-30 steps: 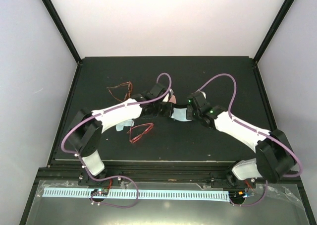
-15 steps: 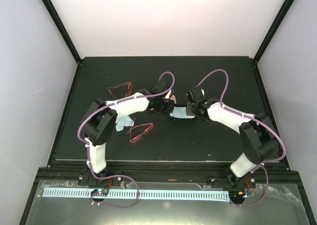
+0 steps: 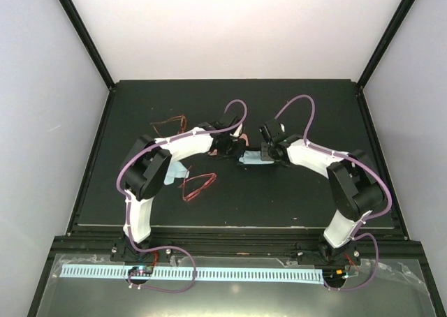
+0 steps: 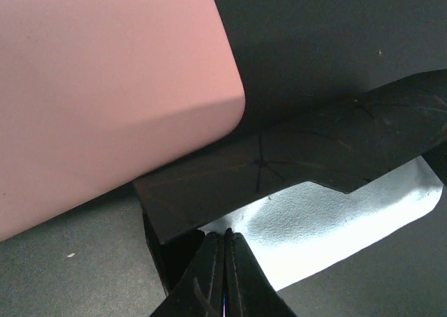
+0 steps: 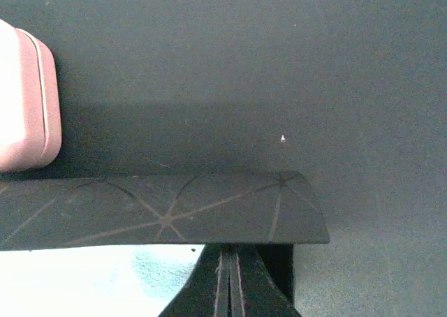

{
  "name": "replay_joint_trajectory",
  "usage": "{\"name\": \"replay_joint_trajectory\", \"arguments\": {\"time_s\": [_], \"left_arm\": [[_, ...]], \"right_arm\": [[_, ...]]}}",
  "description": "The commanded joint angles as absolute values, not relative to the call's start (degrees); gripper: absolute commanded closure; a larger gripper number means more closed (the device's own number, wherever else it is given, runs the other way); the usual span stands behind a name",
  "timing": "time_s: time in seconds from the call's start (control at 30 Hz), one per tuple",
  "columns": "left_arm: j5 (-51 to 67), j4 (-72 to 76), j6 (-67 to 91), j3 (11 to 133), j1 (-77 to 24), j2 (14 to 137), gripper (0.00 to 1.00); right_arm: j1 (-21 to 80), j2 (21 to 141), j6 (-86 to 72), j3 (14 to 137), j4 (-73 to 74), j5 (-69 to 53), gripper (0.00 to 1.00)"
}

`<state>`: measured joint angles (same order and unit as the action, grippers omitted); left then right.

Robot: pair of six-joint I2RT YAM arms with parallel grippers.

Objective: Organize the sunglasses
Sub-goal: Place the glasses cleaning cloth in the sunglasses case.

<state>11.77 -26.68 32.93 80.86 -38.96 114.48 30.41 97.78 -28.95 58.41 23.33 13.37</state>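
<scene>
Two pairs of sunglasses lie on the black table, left of both grippers: a brownish-amber pair (image 3: 170, 127) at the back and a red-pink pair (image 3: 198, 186) nearer the front. My left gripper (image 3: 234, 149) and right gripper (image 3: 269, 153) meet at a black case (image 3: 253, 149) in the middle. Its line-patterned lid (image 4: 314, 156) (image 5: 160, 216) stands over a light blue cloth (image 4: 328, 219) (image 5: 77, 282). The left gripper (image 4: 225, 237) is shut, its tips at the lid's near edge above the cloth. The right gripper (image 5: 229, 251) is shut too, tips just under the lid's edge.
A pink case (image 3: 241, 136) (image 4: 98, 93) (image 5: 26, 100) lies right behind the black case, close to the left gripper. A second light blue cloth (image 3: 178, 174) lies under the left arm, beside the red-pink pair. Dark posts stand at the table's back corners.
Both arms have folded in, elbows drawn toward the middle. Both grippers stayed shut at the black case, and the right one edged slightly left. The sunglasses have not moved.
</scene>
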Motion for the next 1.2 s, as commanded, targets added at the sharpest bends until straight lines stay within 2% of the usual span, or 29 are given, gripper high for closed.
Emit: {"name": "replay_joint_trajectory", "arguments": {"time_s": [0.0,0.17,0.37,0.5,0.67,1.03,1.17], "left_arm": [[11.5,-28.7,31.8,83.3,-38.4,115.3,0.99],[12.1,-28.8,32.0,81.7,-38.5,114.6,0.96],[11.9,-29.7,31.7,80.9,-38.5,113.1,0.87],[10.5,-30.7,31.5,80.7,-38.5,111.7,0.79],[10.8,-25.8,30.4,76.4,-38.5,106.4,0.73],[32.4,-17.4,15.7,80.4,-38.6,110.6,0.43],[35.7,-15.8,11.2,82.4,-38.7,113.8,0.31]], "right_arm": [[29.8,98.9,-27.5,60.4,22.9,14.9,0.99],[29.6,99.2,-27.4,60.9,23.6,14.7,0.99],[29.4,98.4,-27.5,60.5,25.3,14.4,0.99],[29.2,97.0,-27.9,60.4,26.8,14.0,0.83],[28.3,91.0,-28.5,58.9,27.1,12.5,0.75],[26.9,75.3,-33.8,48.9,25.0,11.2,0.69],[26.7,69.7,-35.3,45.0,25.3,10.8,0.69]]}}
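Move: Both hands, nearly shut, already have the glasses cleaning cloth at the open sunglasses case: its middle is about 4 cm to the left hand's right and 4 cm to the right hand's left, straight abreast and some 2 cm lower. From the left hand, the pink case lies about 5 cm left and 4 cm ahead, the red glasses roughly 13 cm left and 9 cm back, all a few centimetres below. Both hands let go of the cloth's ends at the case, holding nearly still while their fingers part, then rise. The right fingers open only partly; that hand climbs about 7 cm and draws back and to its right. The left climbs some 5 cm, opening well, then swings right above the case, turning about 20 degrees clockwise with some sideways tilt. ##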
